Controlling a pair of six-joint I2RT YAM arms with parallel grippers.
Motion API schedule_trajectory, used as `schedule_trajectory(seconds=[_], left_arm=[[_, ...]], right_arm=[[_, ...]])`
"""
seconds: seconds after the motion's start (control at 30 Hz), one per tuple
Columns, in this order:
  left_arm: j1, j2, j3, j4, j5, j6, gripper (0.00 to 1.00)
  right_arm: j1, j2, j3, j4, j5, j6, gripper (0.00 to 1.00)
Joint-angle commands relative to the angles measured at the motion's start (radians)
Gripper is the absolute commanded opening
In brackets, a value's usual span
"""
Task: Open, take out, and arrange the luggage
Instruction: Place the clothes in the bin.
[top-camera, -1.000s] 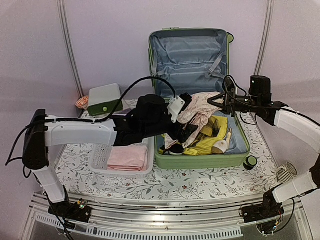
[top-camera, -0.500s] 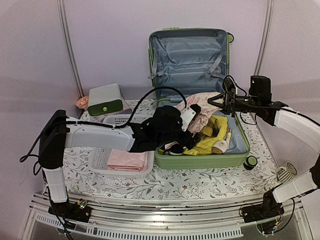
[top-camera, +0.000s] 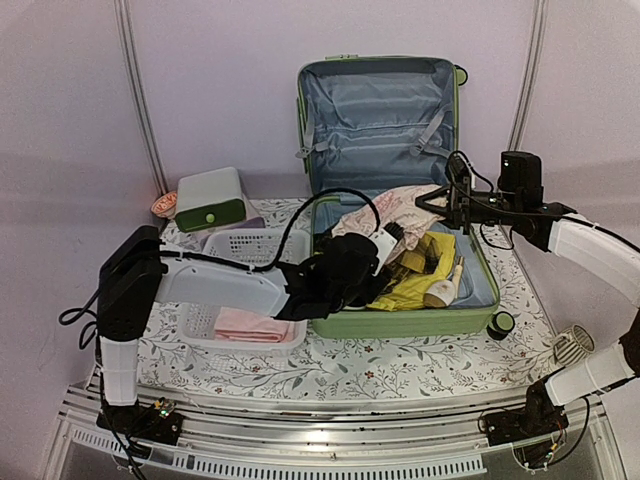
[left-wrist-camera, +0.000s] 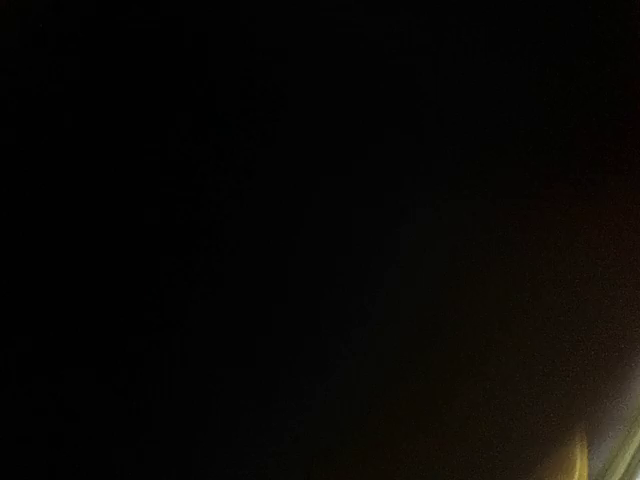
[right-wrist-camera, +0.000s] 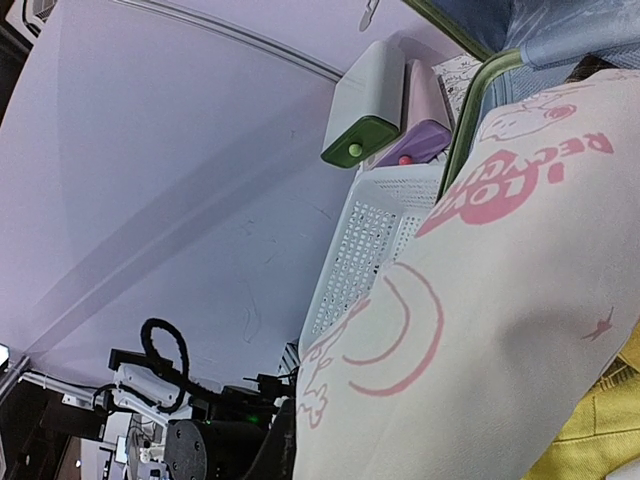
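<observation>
The light-green luggage lies open on the table, its grey-blue lined lid upright at the back. Its tray holds black clothes, a yellow garment and a cream garment with pink print. My left gripper is at the cream garment's hanging end, over the tray's left part, fingers hidden; the left wrist view is black. My right gripper hangs over the tray's back right, shut on the cream garment's raised edge. That cream garment fills the right wrist view and hides the jaws.
A white perforated basket with a folded pink cloth stands left of the luggage, also seen as the basket. Behind it sits a white-and-green drawer box. A round slotted object lies at the table's right edge.
My left arm has moved down over the luggage's left part, to the cream garment's hanging end. The right arm and the cream garment have stayed put.
</observation>
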Motion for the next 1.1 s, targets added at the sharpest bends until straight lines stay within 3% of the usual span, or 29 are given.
schedule_trajectory(seconds=[0.0,0.03,0.07,0.3,0.77,0.93,1.07], left_arm=[[-0.012,-0.021,0.018,-0.009,-0.115,0.069,0.21],[-0.013,-0.031,0.016,-0.013,-0.127,0.083,0.02],[-0.014,-0.045,0.013,-0.024,-0.131,0.1,0.0],[0.001,-0.241,-0.019,-0.227,0.092,0.185,0.0],[0.046,-0.646,-0.195,-0.419,-0.033,0.417,0.0],[0.192,-0.81,-0.227,-0.489,0.2,0.458,0.0],[0.258,-0.941,-0.319,-0.501,0.377,0.596,0.0]], right_arm=[[0.006,-0.038,0.027,0.062,-0.029,-0.006,0.04],[0.005,-0.037,0.026,0.061,-0.028,-0.005,0.04],[0.005,-0.036,0.027,0.063,-0.028,-0.004,0.04],[0.032,-0.019,0.077,0.06,-0.019,0.009,0.04],[0.271,0.113,0.265,0.175,0.114,0.038,0.02],[0.338,0.167,0.288,0.302,0.188,0.068,0.02],[0.386,0.231,0.303,0.413,0.232,0.106,0.02]])
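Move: The left hand, open, has the near, hanging end of the printed cloth between its fingers; the cloth's middle is about 3 cm ahead, 1 cm left and 5 cm above. From this hand the bin is some 28 cm left and 3 ahead, the folded pink cloth in it 27 left and 4 back, and the yellow garment 10 right and 3 ahead, all lower. The right hand already grips the cloth's upper end; the bin lies about 36 cm to its left, 2 ahead, well below. Upward first, then mostly left: the left fingers shut on the hanging end of the printed cloth, and that arm lifts it about 16 cm and carries it some 20 cm left, out of the suitcase towards above the bin, speeding up. The right hand keeps its pinch and follows a little later, about 13 cm left and 8 up, easing back slightly. ##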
